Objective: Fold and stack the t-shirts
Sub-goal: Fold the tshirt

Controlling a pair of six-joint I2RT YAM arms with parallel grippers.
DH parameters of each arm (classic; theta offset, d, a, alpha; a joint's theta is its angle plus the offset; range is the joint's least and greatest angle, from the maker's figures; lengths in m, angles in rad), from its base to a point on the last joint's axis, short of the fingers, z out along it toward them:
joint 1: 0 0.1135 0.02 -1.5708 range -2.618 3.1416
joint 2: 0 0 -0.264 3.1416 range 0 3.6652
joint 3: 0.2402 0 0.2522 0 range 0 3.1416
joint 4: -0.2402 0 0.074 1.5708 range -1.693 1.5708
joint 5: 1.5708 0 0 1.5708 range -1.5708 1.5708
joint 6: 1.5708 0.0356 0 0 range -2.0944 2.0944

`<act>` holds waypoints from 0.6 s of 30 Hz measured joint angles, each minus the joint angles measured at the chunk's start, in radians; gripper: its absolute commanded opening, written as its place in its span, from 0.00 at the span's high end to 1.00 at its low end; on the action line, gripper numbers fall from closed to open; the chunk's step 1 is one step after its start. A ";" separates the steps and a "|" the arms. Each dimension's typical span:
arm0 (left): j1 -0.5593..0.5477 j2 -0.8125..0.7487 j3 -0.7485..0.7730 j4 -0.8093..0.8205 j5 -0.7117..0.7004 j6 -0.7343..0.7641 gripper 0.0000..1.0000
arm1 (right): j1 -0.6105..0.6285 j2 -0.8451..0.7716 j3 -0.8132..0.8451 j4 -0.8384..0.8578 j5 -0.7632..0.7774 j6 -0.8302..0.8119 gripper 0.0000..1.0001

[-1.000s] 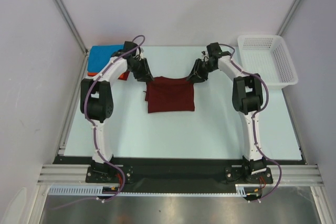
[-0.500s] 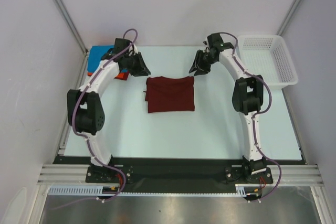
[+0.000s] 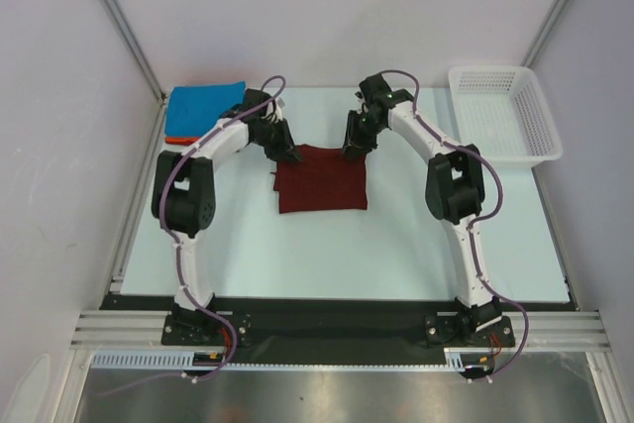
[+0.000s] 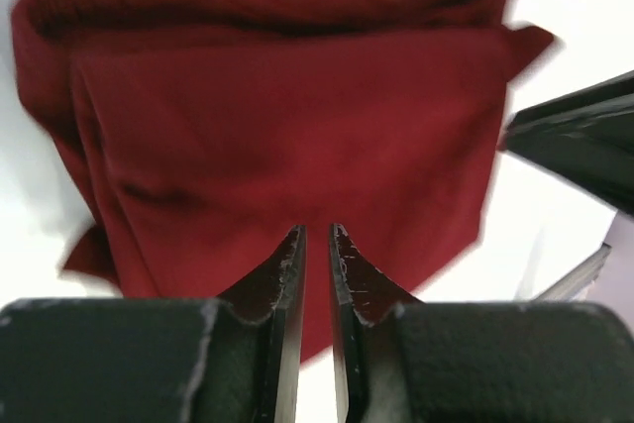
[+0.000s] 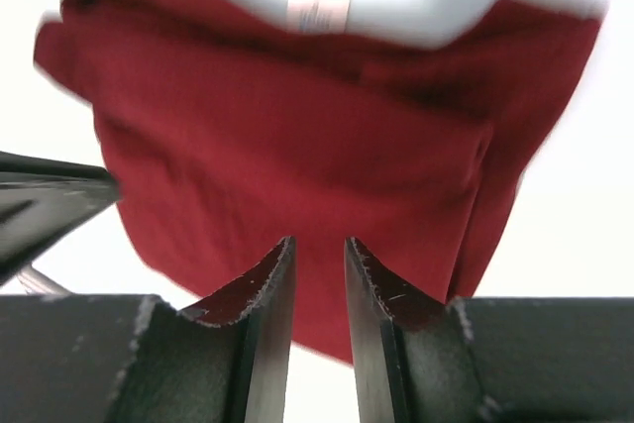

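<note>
A dark maroon t-shirt (image 3: 322, 183) lies folded into a rough square in the middle of the table. My left gripper (image 3: 293, 155) hovers at its far left corner, and my right gripper (image 3: 349, 152) at its far right corner. In the left wrist view the maroon t-shirt (image 4: 287, 126) fills the frame beyond my left gripper (image 4: 317, 237), whose jaws stand a narrow slit apart with nothing between them. In the right wrist view my right gripper (image 5: 319, 245) is a little wider open above the same t-shirt (image 5: 297, 136). A blue t-shirt (image 3: 203, 106) lies on an orange-red one (image 3: 176, 138) at the far left.
A white mesh basket (image 3: 500, 111) stands at the far right corner of the table. The stacked t-shirts sit close behind the left arm. Grey walls and frame posts close the table in on the left, right and back.
Both grippers swung outward from the maroon t-shirt's far corners, then came back in over its far edge. The left jaws have narrowed. The shirt has stayed flat.
</note>
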 measured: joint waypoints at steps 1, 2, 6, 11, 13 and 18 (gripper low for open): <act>0.002 0.030 0.016 0.002 0.002 0.003 0.81 | -0.006 0.019 0.018 0.011 0.001 0.002 0.69; 0.006 0.059 0.031 0.002 0.006 0.004 0.81 | -0.013 0.041 0.035 0.021 0.001 0.005 0.69; 0.026 0.136 0.084 -0.003 0.013 0.014 0.80 | -0.038 0.137 0.095 0.060 -0.003 0.020 0.69; 0.058 0.203 0.174 0.016 0.034 0.019 0.80 | -0.062 0.192 0.114 0.097 -0.024 0.043 0.68; 0.067 0.230 0.215 0.031 0.037 0.019 0.79 | -0.071 0.192 0.114 0.136 -0.025 0.055 0.67; 0.086 0.301 0.273 0.071 0.045 0.018 0.79 | -0.090 0.222 0.149 0.198 -0.048 0.092 0.64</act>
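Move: Both hands hover some 6 cm over the folded t-shirt, about level with its middle front to back; that middle lies roughly 4 cm to the left hand's right and 5 cm to the right hand's left. The blue stack is about 17 cm ahead and 20 cm left of the left hand; the empty white basket is around 15 cm ahead and 33 cm right of the right hand. Both hands travel forward about 8 cm, first sinking some 5 onto the t-shirt, fingertips pushing the cloth along. ##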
